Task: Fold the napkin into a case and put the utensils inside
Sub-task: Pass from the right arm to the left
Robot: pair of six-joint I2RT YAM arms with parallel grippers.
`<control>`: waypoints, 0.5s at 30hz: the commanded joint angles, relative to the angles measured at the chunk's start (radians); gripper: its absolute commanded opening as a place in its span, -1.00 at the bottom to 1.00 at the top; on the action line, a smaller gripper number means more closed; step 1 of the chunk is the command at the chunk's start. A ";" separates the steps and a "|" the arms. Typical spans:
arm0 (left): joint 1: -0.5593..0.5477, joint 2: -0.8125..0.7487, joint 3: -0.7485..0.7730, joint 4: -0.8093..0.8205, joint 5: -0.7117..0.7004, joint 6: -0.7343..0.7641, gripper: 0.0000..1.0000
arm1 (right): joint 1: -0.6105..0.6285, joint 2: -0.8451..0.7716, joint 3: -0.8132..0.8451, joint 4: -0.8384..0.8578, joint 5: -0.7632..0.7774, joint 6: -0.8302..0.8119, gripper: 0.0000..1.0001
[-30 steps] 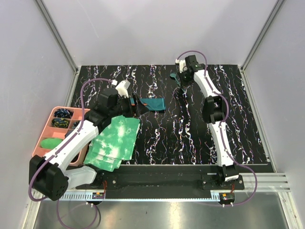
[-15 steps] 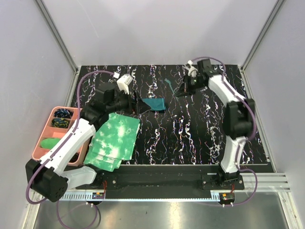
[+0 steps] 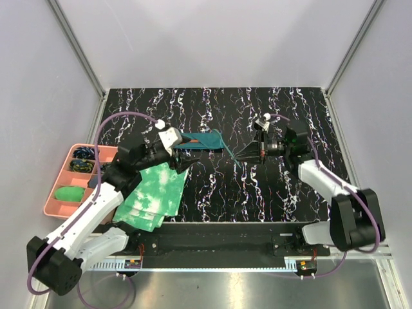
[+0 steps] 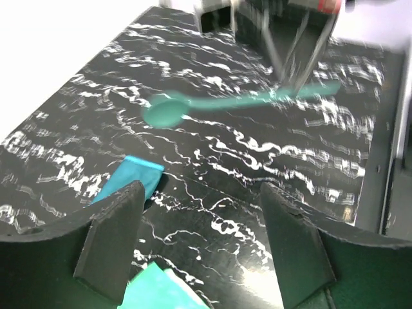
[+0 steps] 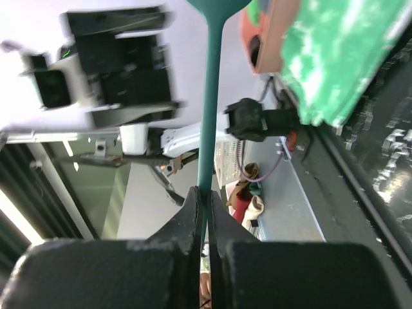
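Observation:
The dark teal napkin, folded into a slim case [image 3: 199, 140], lies flat on the marbled table; one of its corners [image 4: 132, 177] shows in the left wrist view. My left gripper [image 3: 179, 154] hovers open and empty at the case's left end, its fingers [image 4: 112, 238] wide apart over bare table. My right gripper [image 3: 235, 158] is shut on the handle of the teal spoon [image 3: 225, 149], held just right of the case. The spoon [image 4: 168, 109] hangs level above the table with its bowl toward the case. In the right wrist view its handle [image 5: 209, 96] runs straight out from the shut jaws.
A stack of green-and-white tie-dye cloths [image 3: 156, 193] lies under the left arm. A pink compartment tray [image 3: 59, 187] with small items sits at the left edge. Grey walls enclose the table on three sides.
The right arm has swung from the far back of the table down to the middle, carrying the spoon close to the case. The left arm pulled back slightly, its gripper still open.

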 commanded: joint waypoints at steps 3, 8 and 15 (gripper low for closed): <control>0.000 0.038 0.017 0.079 0.192 0.274 0.47 | 0.018 -0.174 -0.009 0.166 -0.099 0.181 -1.00; 0.047 0.098 0.043 0.145 0.328 0.230 0.45 | 0.027 -0.206 -0.019 0.125 -0.124 0.165 -1.00; 0.061 0.196 0.114 0.218 0.442 0.141 0.44 | 0.083 -0.228 -0.022 0.070 -0.127 0.127 -1.00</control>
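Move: Ahead of the open left gripper is the spoon held by the right hand: its middle is roughly 10 cm to the right, 3 cm farther out and about 4 cm lower. Far below the left hand, the folded teal napkin case lies about 14 cm farther out, and the green napkin 17 cm to the left and 6 cm back. From the right hand, the left gripper is some 13 cm to the left, 1 cm farther out and about 3 cm higher. Still pinching the spoon near the end of its handle, the shut right fingers carry it about 6 cm back and nearly as far up, the rise coming first, with a small counter-clockwise turn that swings the bowl in front of the left gripper. Meanwhile the left hand stays open, edges about 2 cm right towards the spoon and turns some 15 degrees clockwise, without taking hold. ##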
